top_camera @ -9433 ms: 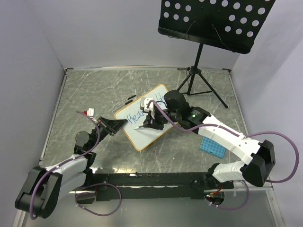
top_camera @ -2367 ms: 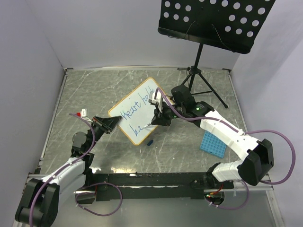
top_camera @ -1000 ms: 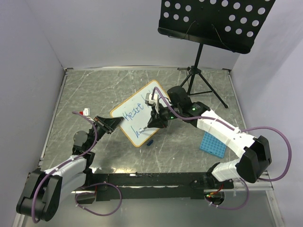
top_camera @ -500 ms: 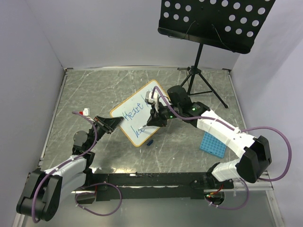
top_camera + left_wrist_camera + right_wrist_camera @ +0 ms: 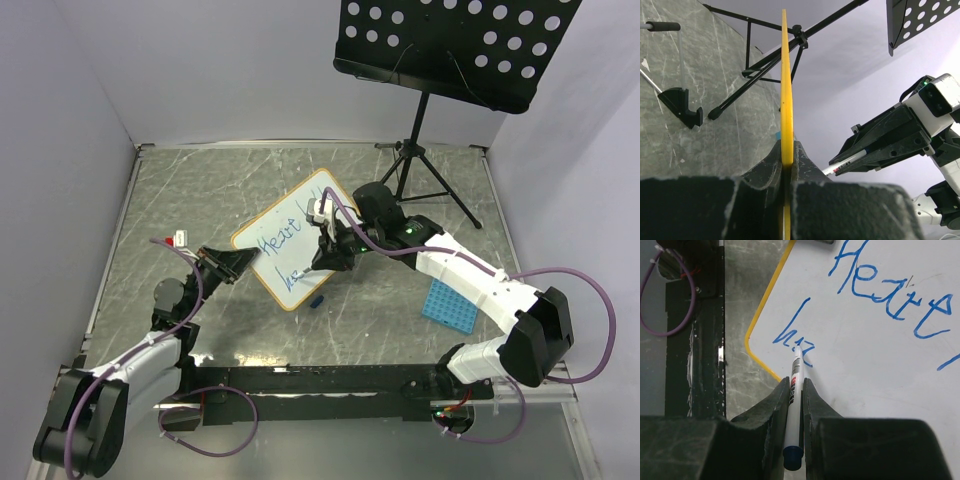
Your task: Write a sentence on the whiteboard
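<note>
The whiteboard (image 5: 285, 235), white with a tan-orange frame, stands tilted in the middle of the table. My left gripper (image 5: 230, 264) is shut on its left edge; in the left wrist view the frame (image 5: 785, 90) runs edge-on between the jaws of the left gripper (image 5: 786, 152). My right gripper (image 5: 796, 382) is shut on a white marker (image 5: 795, 385), whose tip touches the whiteboard (image 5: 880, 355). The sentence (image 5: 890, 295) is in blue: "Heart" above, part of a further word to its right, and a short word starting with "h" (image 5: 790, 335) at the marker tip.
A black perforated music stand (image 5: 450, 45) on a tripod (image 5: 415, 165) stands at the back right. A blue grid tray (image 5: 447, 303) lies inside the bend of the right arm. A small blue cap (image 5: 316, 300) lies just right of the board's lower corner.
The marker tip has crept along the lower line, adding strokes after the "h". The board and my left gripper have barely moved.
</note>
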You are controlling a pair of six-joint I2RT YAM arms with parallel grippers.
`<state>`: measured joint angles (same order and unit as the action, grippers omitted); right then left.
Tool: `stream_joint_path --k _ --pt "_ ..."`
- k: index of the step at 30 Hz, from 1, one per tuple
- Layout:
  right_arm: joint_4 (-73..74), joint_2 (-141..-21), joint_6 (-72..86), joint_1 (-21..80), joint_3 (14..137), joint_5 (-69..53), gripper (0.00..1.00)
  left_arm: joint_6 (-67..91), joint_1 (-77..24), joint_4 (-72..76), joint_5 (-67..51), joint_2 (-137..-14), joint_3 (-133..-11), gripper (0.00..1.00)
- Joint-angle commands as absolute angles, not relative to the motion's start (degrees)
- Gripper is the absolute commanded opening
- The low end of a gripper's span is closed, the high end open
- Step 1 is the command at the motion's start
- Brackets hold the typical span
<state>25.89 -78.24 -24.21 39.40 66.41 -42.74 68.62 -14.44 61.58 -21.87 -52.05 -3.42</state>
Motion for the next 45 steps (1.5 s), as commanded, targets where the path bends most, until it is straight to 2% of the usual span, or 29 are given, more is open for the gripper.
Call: stream_joint_path --k 1,10,17,25,45 --pt "27.1 -77.4 -25.9 39.6 66.8 -42.8 0.00 70.8 -14.5 69.6 -20.1 -49.3 -4.7 0.01" --pt "27.2 -77.3 -25.4 39.3 67.8 -44.5 0.00 70.8 -14.5 70.7 -20.6 -50.5 -4.7 0.01" --pt "23.9 -73.0 -21.7 33.8 67.8 -49.6 0.00 70.1 -14.5 70.3 -21.7 -51.5 -5.0 0.01" --pt "20.4 -71.6 -20.0 29.3 64.6 -49.7 0.00 70.2 -14.5 72.9 -24.3 -54.3 -5.7 0.01" --pt "19.7 -72.0 -19.5 29.0 62.1 -51.0 0.00 70.3 -14.5 73.7 -25.0 -53.6 -4.7 0.01"
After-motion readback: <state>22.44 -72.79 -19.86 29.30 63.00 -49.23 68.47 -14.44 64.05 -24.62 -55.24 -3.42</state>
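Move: The marker already gripped by the right hand is headed for the blank patch just right of the small "ha", some 3 cm ahead of that hand, 2 cm to its left and 2 cm below it. The "ha" lies about 7 cm left, 1 cm back and 3 cm down; "Heart" is roughly 6 cm ahead, 9 cm left and 2 cm higher. From the left hand, that patch is some 13 cm right, 1 cm ahead and 3 cm below. Rightward by about 4 cm, with some 2.5 cm each forward and up, the right hand takes the marker tip off the "ha" after first lingering there, swings up highest midway, then eases down over a centimetre above the blank patch, fingers tilting up and turning slightly clockwise. The left hand keeps its pinch on the whiteboard's left edge, sinking and drifting right just under a centimetre. ##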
